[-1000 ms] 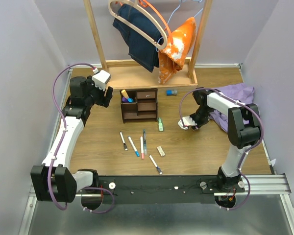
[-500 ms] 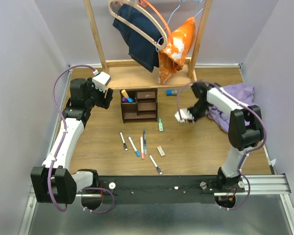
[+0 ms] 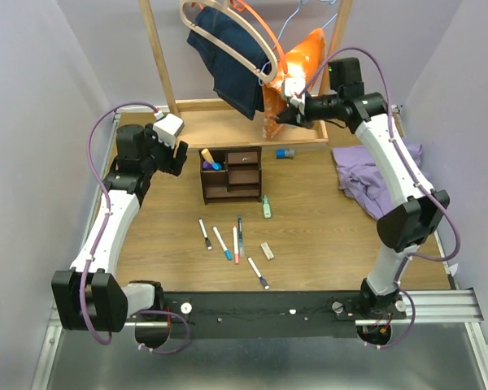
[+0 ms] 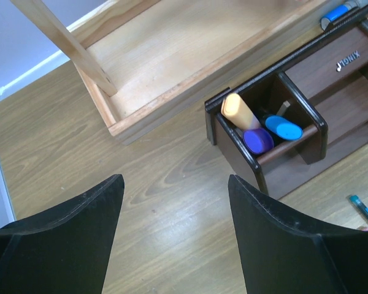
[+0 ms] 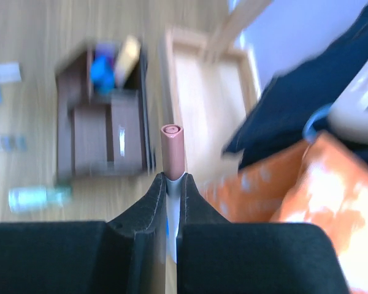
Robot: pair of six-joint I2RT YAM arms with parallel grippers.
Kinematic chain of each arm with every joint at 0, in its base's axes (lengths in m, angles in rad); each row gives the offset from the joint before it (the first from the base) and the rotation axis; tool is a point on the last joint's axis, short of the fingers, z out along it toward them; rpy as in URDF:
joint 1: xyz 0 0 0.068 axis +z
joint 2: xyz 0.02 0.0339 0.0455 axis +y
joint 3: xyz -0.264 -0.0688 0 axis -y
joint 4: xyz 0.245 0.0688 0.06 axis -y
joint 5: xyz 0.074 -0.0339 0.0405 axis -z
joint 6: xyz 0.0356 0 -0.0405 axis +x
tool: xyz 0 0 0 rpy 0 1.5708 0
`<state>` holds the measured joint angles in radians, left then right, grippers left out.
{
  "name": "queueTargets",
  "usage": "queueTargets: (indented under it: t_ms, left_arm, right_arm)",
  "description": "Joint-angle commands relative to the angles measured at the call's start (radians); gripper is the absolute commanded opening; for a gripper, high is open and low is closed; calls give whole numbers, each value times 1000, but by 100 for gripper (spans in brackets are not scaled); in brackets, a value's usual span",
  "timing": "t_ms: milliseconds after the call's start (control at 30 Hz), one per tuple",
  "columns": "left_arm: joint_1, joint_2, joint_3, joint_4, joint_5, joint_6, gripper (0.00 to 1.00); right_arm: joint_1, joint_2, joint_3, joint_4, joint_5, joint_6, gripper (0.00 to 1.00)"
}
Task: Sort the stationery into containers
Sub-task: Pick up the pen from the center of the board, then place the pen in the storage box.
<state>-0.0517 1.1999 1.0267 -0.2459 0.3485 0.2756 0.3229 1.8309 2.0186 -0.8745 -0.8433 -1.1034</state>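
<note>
My right gripper [image 3: 282, 114] is raised high at the back, in front of the orange cloth, and is shut on a white pen with a pink cap [image 5: 173, 150]; that pen sticks out past my right gripper [image 5: 173, 181]. The dark brown organizer [image 3: 230, 173] stands at mid-table with a purple highlighter [image 4: 257, 139], a blue-capped item [image 4: 283, 128] and a yellow one in its left slot. My left gripper [image 4: 173, 181] hovers open over bare wood, left of the organizer [image 4: 233, 153]. Several pens [image 3: 221, 242], a beige eraser [image 3: 267, 250] and a green highlighter [image 3: 266, 206] lie in front.
A tall light-wood clothes rack [image 3: 244, 130] with jeans and an orange cloth [image 3: 297, 69] stands behind the organizer. A blue-capped item [image 3: 285, 153] lies by the rack's base. A purple cloth [image 3: 374, 175] lies at the right.
My right arm has risen from the table near the purple cloth and swung up and back toward the rack, its jaws closing on the pen. The left arm has not moved.
</note>
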Motion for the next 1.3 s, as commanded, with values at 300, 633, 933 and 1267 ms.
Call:
queueTargets:
  t_ms: [300,633,933,1267]
  left_arm:
    - [39,46,121,-58,-51,5,78]
    - [138,72,154,-85,-45,17,78]
    - [142,79,157,-112,-52,30,78]
    - [145,72,136,-131,-46,28,78]
  right_arm:
    - [157,237,-6,865,-235,956,7]
    - [205,369,0,1078,-241,1095,6]
    - [243,449,-47,1201,-250,1183,6]
    - [249,461,-139,1234,-246,1146,22]
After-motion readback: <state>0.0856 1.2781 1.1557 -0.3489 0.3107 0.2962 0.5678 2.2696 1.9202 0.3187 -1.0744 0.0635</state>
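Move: Some 20 cm to the left of the right hand, which already holds the pen, and about 2 cm back and 24 cm below, is the organizer's marker compartment. The orange cloth hangs about 8 cm ahead and 3 cm to the right, level with the hand. The blue jar lies 7 cm ahead, 3 cm right, the green bottle 11 cm back, 3 cm left, both about 30 cm below. From the left hand the compartment is about 5 cm ahead, 8 cm right, 16 cm down. Carrying the gripped pen some 20 cm left, the right hand first rises about 3 cm, then sinks to end about 8 cm lower, over the marker compartment. The wrist rolls and tips, roughly 45 degrees in all, bringing the fingers level and the pen upright with its white end down. The left hand backs off about 6 cm to the left, turning slightly counter-clockwise. ##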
